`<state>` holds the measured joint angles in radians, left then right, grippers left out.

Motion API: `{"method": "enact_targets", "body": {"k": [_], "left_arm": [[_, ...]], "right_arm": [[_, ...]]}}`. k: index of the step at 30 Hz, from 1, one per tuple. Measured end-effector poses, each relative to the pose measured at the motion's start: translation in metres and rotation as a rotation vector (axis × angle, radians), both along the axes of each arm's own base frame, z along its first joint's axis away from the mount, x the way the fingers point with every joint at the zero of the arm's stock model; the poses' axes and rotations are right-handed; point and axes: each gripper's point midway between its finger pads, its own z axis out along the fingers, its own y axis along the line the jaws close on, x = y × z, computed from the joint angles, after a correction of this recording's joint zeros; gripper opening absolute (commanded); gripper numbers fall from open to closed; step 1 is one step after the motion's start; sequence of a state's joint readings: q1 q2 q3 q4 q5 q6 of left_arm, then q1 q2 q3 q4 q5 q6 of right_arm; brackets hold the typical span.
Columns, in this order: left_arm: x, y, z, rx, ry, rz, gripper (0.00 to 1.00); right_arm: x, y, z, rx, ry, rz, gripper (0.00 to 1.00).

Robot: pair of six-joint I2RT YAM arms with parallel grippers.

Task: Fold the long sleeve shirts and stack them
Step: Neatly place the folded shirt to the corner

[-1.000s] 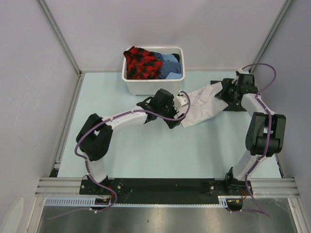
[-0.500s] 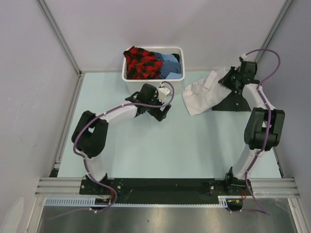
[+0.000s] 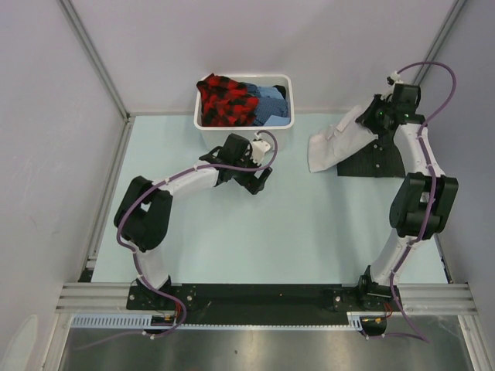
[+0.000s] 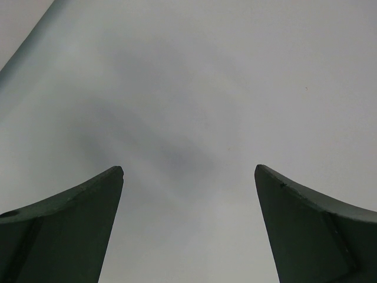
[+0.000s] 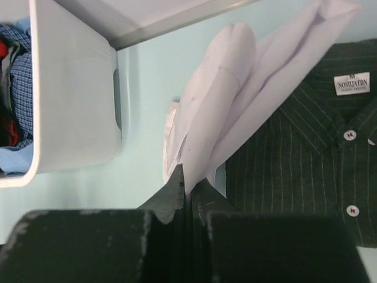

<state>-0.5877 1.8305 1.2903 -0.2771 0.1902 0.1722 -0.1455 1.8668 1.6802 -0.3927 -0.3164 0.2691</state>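
The white long sleeve shirt [image 3: 331,144] hangs bunched from my right gripper [image 3: 372,119], which is shut on a fold of it at the back right. In the right wrist view the white cloth [image 5: 235,88] runs straight up out of the closed right gripper [image 5: 189,184]. The dark finely striped shirt [image 3: 373,159] lies flat beneath it, its collar label and pale buttons [image 5: 350,135] showing. My left gripper [image 3: 261,176] is open, well left of both shirts and just in front of the tub. Its wrist view shows the left gripper [image 4: 188,177] holding nothing, over bare pale surface.
A white plastic tub [image 3: 207,133] stands at the back middle, holding red-black plaid and blue clothes [image 3: 232,102]. Its wall [image 5: 70,106] is close to the left of the hanging white shirt. The enclosure's right post and wall run just behind the right arm.
My right gripper has drawn the white shirt up and to the right, off the table's middle and over the dark shirt. The left arm pulled back left from the shirt, then held still.
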Motion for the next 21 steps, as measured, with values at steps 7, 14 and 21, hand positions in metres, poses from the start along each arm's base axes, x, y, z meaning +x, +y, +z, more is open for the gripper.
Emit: {"method": "enact_targets", "body": {"k": [7, 14, 21], "left_arm": [[-0.002, 0.001, -0.002, 0.007, 0.011, -0.001, 0.99], [-0.004, 0.002, -0.003, 0.009, 0.018, -0.003, 0.99], [-0.004, 0.004, -0.003, 0.014, 0.021, 0.000, 0.99]], "right_arm": [[-0.007, -0.008, 0.010, -0.006, 0.009, 0.039, 0.00], [-0.012, -0.025, 0.023, -0.006, -0.019, 0.080, 0.00], [-0.014, -0.050, 0.023, -0.003, -0.032, 0.086, 0.00]]}}
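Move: The folded dark striped shirt, where the white one is going, lies with its middle about 8 cm to the right of my right hand, 6 cm back and some 20 cm below. The white shirt's loose end hangs roughly 9 cm left and 6 cm back of that hand, 14 cm lower; the clothes basket is about 32 cm left, level with it. From my idle left hand the dark shirt is some 37 cm right and 10 cm ahead. With the white shirt still pinched by its far edge in my right hand, I lift it another 2 cm or so, then carry it to the right, about 5 cm in all, high above the dark shirt. I ease back slightly, turn the wrist some 5 degrees counter-clockwise and keep the fingers shut. ##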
